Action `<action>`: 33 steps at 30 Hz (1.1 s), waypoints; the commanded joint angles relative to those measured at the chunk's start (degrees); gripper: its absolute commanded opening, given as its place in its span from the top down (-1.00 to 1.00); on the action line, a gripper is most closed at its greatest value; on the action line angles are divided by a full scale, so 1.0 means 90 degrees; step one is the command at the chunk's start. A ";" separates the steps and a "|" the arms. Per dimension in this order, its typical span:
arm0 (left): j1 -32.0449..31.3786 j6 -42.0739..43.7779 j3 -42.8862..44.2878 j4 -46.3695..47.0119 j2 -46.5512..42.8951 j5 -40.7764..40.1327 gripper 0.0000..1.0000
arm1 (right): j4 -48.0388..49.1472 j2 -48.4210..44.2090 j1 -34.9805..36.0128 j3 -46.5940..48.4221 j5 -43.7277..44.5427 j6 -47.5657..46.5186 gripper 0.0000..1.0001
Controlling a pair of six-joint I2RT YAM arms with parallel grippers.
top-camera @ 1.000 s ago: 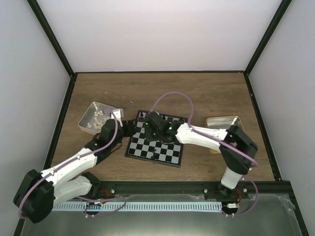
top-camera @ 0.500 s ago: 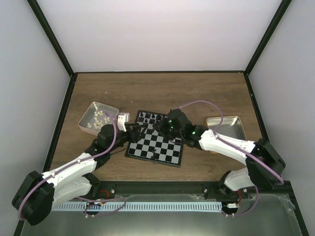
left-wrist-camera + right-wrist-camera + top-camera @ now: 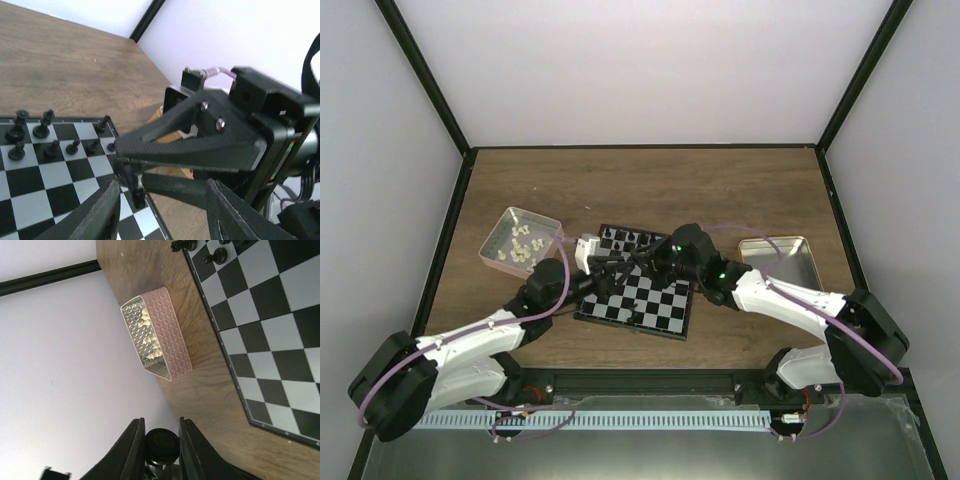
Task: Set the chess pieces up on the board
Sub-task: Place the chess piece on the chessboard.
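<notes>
The board (image 3: 655,312) lies at the table's middle, with several black chess pieces (image 3: 625,238) along its far rows; the left wrist view shows them too (image 3: 45,140). My right gripper (image 3: 642,264) hangs over the board's far part, shut on one black chess piece (image 3: 161,444), seen from its base between the fingers. The left wrist view shows that piece (image 3: 135,192) hanging over the board's edge. My left gripper (image 3: 612,272) faces it from the left, open. Its fingers (image 3: 95,215) stand on either side of the piece and clear of it.
A pinkish tin (image 3: 508,222) holding cream-white pieces stands left of the board, also in the right wrist view (image 3: 170,340). A tan-rimmed metal tin (image 3: 782,262) sits to the right. Black frame posts and pale walls close in the table.
The right arm shifted a little to the right over the board with its piece. The left gripper advanced over the board's left edge toward it, its jaws narrowing.
</notes>
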 commanded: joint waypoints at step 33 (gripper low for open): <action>-0.0296 0.1108 0.1882 -0.3484 0.0600 -0.1140 0.92 | -0.1003 -0.0928 -0.0749 -0.0040 0.0427 -0.1424 -0.31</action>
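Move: The black chess piece is already pinched between the right fingertips, over the board; it lies about 2 cm ahead and 1 cm right of the left hand, some 1 cm lower, so the left fingertips are about 2 cm back and 1 cm left of the right hand, 1 cm above. From the left hand, the board's middle is roughly 2 cm back, 3 cm right and 18 cm down; the standing black pieces are some 9 cm ahead, 2 cm right. The chess piece is passed in mid-air: the left hand dips slightly, then eases about 3 cm forward, turning some 10 degrees, while its half-open fingers shut and pinch the piece. The right hand keeps hold while rising about 1.5 cm, then opens wide and draws off roughly 3 cm to its right. ##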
